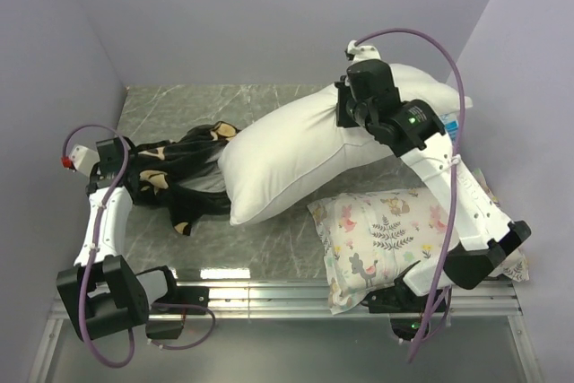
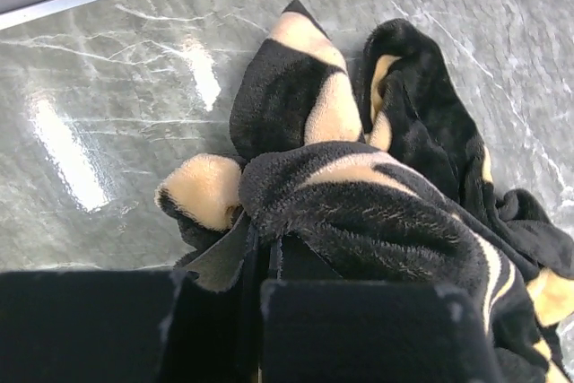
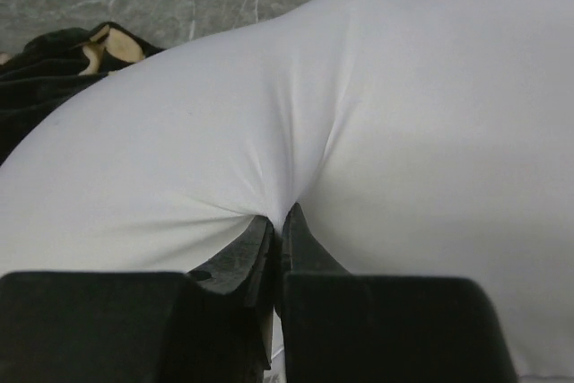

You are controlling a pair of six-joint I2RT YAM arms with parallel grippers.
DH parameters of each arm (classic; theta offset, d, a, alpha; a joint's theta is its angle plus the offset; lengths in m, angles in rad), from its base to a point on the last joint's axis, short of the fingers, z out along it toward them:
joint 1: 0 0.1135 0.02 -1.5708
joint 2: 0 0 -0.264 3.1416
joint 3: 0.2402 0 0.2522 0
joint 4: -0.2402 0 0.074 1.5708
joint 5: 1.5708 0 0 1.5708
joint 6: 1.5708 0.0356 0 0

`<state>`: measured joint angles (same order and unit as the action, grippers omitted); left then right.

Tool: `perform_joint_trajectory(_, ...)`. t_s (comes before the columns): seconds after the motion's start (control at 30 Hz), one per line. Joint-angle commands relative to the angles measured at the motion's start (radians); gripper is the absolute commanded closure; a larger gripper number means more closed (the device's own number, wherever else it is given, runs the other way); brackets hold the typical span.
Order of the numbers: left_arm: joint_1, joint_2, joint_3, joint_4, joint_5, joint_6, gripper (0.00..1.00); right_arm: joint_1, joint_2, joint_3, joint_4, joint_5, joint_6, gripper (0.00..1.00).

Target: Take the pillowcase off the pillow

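The black plush pillowcase (image 1: 184,177) with tan flower motifs lies crumpled on the marble table, left of the plain white pillow (image 1: 305,154); its right edge still touches the pillow's left end. My left gripper (image 1: 133,170) is shut on a fold of the pillowcase (image 2: 359,195) at its left side. My right gripper (image 1: 352,112) is shut on the pillow, pinching its white cloth (image 3: 377,132) into a crease at the top, right of its middle. In the right wrist view, a bit of the pillowcase (image 3: 54,60) shows at the far left.
A smaller white pillow (image 1: 386,230) printed with pastel animals and plants lies at the front right, under the right arm. Purple walls close in the table (image 1: 179,105) on the left, back and right. A metal rail (image 1: 287,291) runs along the near edge.
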<state>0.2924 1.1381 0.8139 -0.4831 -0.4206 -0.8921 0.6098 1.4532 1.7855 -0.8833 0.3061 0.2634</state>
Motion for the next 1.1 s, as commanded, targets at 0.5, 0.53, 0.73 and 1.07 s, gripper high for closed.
perform_joint_trajectory(0.5,0.195,-0.112,0.047,0.024,0.236,0.053,0.99,-0.188,0.062,0.218,0.29,-0.094,0.077,1.0)
perform_joint_trajectory(0.53,0.195,-0.119,0.015,0.053,0.255,0.053,0.99,-0.189,0.102,0.232,0.294,-0.123,0.071,1.0)
perform_joint_trajectory(0.73,0.194,-0.185,-0.084,0.113,0.44,0.082,0.99,-0.176,0.234,0.186,0.418,-0.278,0.059,1.0)
perform_joint_trajectory(1.07,0.169,-0.308,-0.082,0.074,0.6,0.22,0.57,-0.032,0.179,-0.31,0.695,-0.251,0.066,1.0)
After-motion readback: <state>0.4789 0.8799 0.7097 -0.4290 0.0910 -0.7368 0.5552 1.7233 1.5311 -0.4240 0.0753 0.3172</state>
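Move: The left hand still grips the black pillowcase, whose heap centres about 13 cm to its right, level fore and aft and some 10 cm lower; the white pillow's middle is roughly 47 cm right, 2 cm farther out and 5 cm higher. The right hand holds that pillow, middle about 4 cm left, 5 cm back and 10 cm below; from this hand the pillowcase lies some 39 cm left, 4 cm back and 32 cm down, the patterned pillow 20 cm right, 21 cm back and 28 cm down. Keep the right fingers shut on the white pillow: lift slightly, swing it about 11 cm forward, then bring it left and drop the hand some 18 cm from its highest point, drawing back a little at the end. Ease the left gripper left and up with the pillowcase, then bring it about 7 cm back right, tipping the fingers upward and partly opening them at the end. ##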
